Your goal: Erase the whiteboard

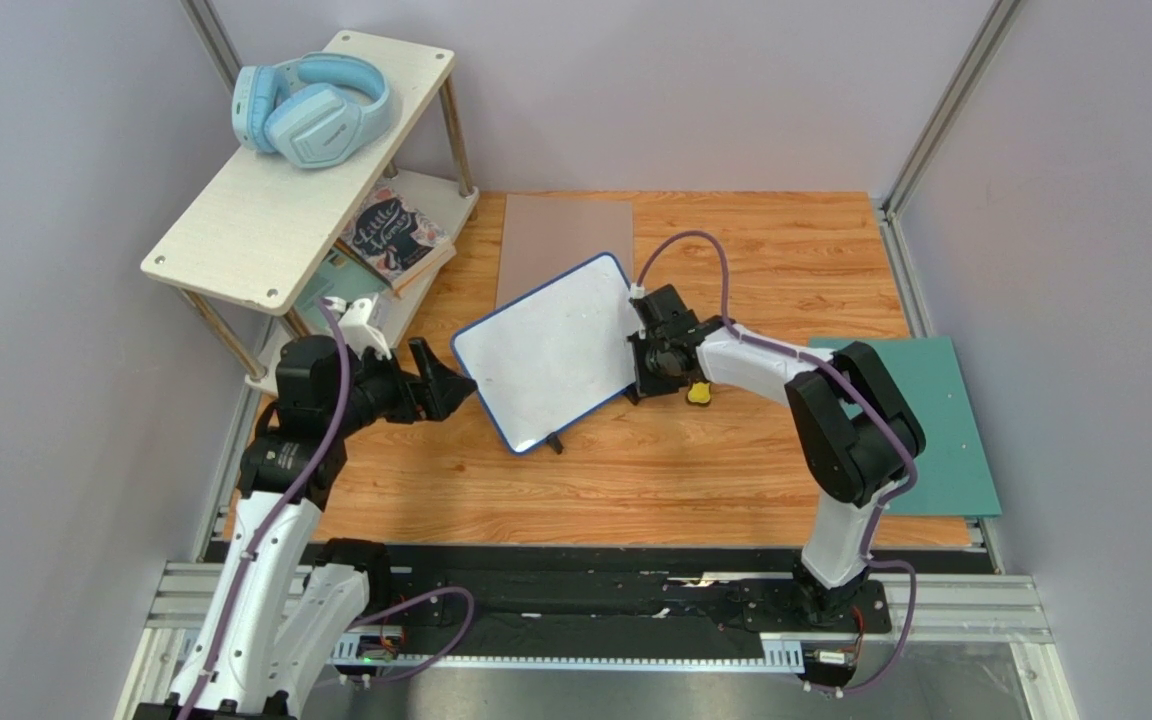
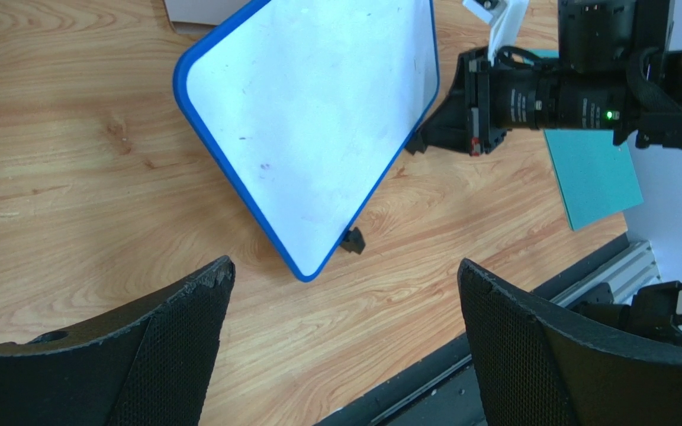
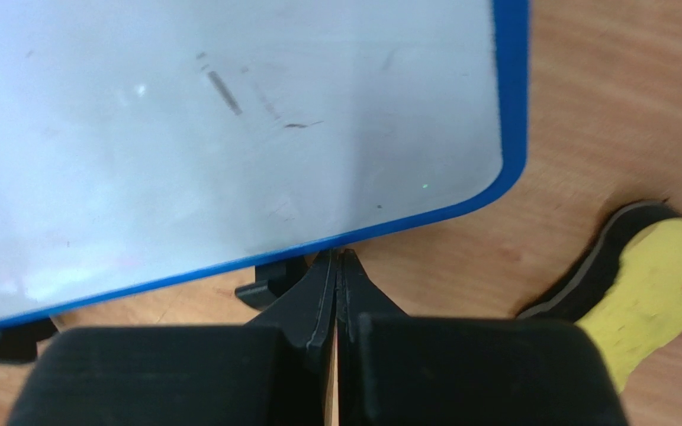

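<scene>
The whiteboard lies turned at an angle on the wooden table, its blue rim showing all round. It also shows in the left wrist view and the right wrist view, mostly white with faint grey smudges. My right gripper is shut and empty, its tips against the board's front rim beside a black foot. A yellow eraser with a black pad lies on the table just right of it. My left gripper is open and empty, just off the board's left corner.
A tilted wooden shelf at the back left carries blue headphones; a book sits below it. A grey-brown mat lies behind the board. A green mat lies at the right edge.
</scene>
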Robot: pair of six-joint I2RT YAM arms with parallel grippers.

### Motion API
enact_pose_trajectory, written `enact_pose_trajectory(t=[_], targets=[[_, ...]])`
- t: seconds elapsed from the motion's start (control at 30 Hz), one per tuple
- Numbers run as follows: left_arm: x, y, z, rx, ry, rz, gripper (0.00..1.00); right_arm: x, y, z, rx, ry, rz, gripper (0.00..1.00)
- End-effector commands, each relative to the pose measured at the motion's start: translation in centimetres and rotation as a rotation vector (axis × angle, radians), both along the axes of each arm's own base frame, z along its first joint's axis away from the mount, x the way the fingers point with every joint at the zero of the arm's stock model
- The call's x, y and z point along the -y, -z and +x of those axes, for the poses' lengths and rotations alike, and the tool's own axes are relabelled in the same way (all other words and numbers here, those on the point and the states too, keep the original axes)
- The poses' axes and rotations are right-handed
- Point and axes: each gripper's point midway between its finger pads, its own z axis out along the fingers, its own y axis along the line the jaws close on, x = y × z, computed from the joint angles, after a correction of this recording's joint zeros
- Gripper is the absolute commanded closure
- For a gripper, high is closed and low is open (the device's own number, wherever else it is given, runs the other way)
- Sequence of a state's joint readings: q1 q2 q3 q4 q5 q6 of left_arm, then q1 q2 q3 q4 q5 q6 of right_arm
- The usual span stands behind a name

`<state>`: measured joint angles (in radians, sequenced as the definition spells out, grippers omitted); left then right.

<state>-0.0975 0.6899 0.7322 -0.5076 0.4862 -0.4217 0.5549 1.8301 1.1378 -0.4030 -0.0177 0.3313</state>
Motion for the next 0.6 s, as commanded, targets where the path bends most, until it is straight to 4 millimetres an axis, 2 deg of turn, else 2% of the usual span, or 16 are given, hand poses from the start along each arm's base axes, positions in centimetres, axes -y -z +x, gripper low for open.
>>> enact_pose_trajectory(t=[0.0, 0.1, 0.2, 0.23, 0.3, 0.33, 0.37, 0.43, 0.47, 0.5, 0.57], targets=[[-0.2, -2.5, 0.1, 0.061, -0.006, 0.008, 0.01, -2.3, -2.5, -2.5, 0.038, -0.084, 0.043, 1.00], [-0.3, -2.4, 0.1, 0.057, -0.009, 0.013, 0.01, -3.9, -3.9, -3.9, 0.063, -0.133, 0.054, 1.00], [-0.3, -2.2, 0.2, 0.047, -0.006, 0.016, 0.01, -4.6, -4.7, -5.3, 0.069, -0.158, 0.043, 1.00], [-0.3, -2.3, 0.1, 0.052, -0.003, 0.020, 0.01, -4.2, -4.5, -5.8, 0.061, -0.161, 0.037, 1.00], [-0.2, -2.2, 0.0, 0.052, 0.001, 0.021, 0.01, -3.9, -5.5, -6.5, 0.062, -0.141, 0.058, 1.00], [-0.4, -2.2, 0.1, 0.044, -0.011, 0.023, 0.01, -2.8, -5.3, -6.8, 0.059, -0.118, 0.019, 1.00], [-0.5, -2.0, 0.2, 0.034, -0.014, 0.032, 0.01, -2.1, -6.4, -6.8, 0.089, -0.099, 0.014, 1.00], [-0.5, -1.9, 0.1, 0.022, -0.006, 0.036, 0.01, -0.7, -7.3, -7.5, 0.098, -0.078, -0.012, 0.98], [-0.5, -1.8, 0.3, 0.013, -0.010, 0.039, 0.01, -0.4, -9.1, -7.7, 0.139, -0.074, 0.013, 0.96], [-0.5, -1.8, 0.3, 0.007, -0.008, 0.040, 0.01, 0.2, -10.1, -8.1, 0.155, -0.067, 0.017, 0.83], [-0.4, -1.9, 0.3, 0.004, -0.005, 0.039, 0.01, 1.1, -11.9, -8.4, 0.209, -0.045, 0.030, 0.64]])
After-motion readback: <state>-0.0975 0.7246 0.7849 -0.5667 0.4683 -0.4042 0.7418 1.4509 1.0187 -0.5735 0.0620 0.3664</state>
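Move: The whiteboard lies skewed against the right hand, its near right corner right at the shut fingertips and its middle about 12 cm to the left, 5 cm ahead, at roughly fingertip height. Its right foot is about 1 cm to the left of the fingertips, its left foot some 11 cm to the left and 7 cm back. The eraser lies about 8 cm to the right, 1 cm ahead. From the left hand the whiteboard's middle is some 14 cm ahead, 10 cm to the right and 20 cm below. Already at the whiteboard's lower edge beside its right foot, the right hand's shut fingertips drag that corner back and to the left, then come free of it. The hand goes back about 8 cm in all and climbs nearly as far, ever faster, swinging left some 4 cm before veering right again, while the fingers start to part at the end. ##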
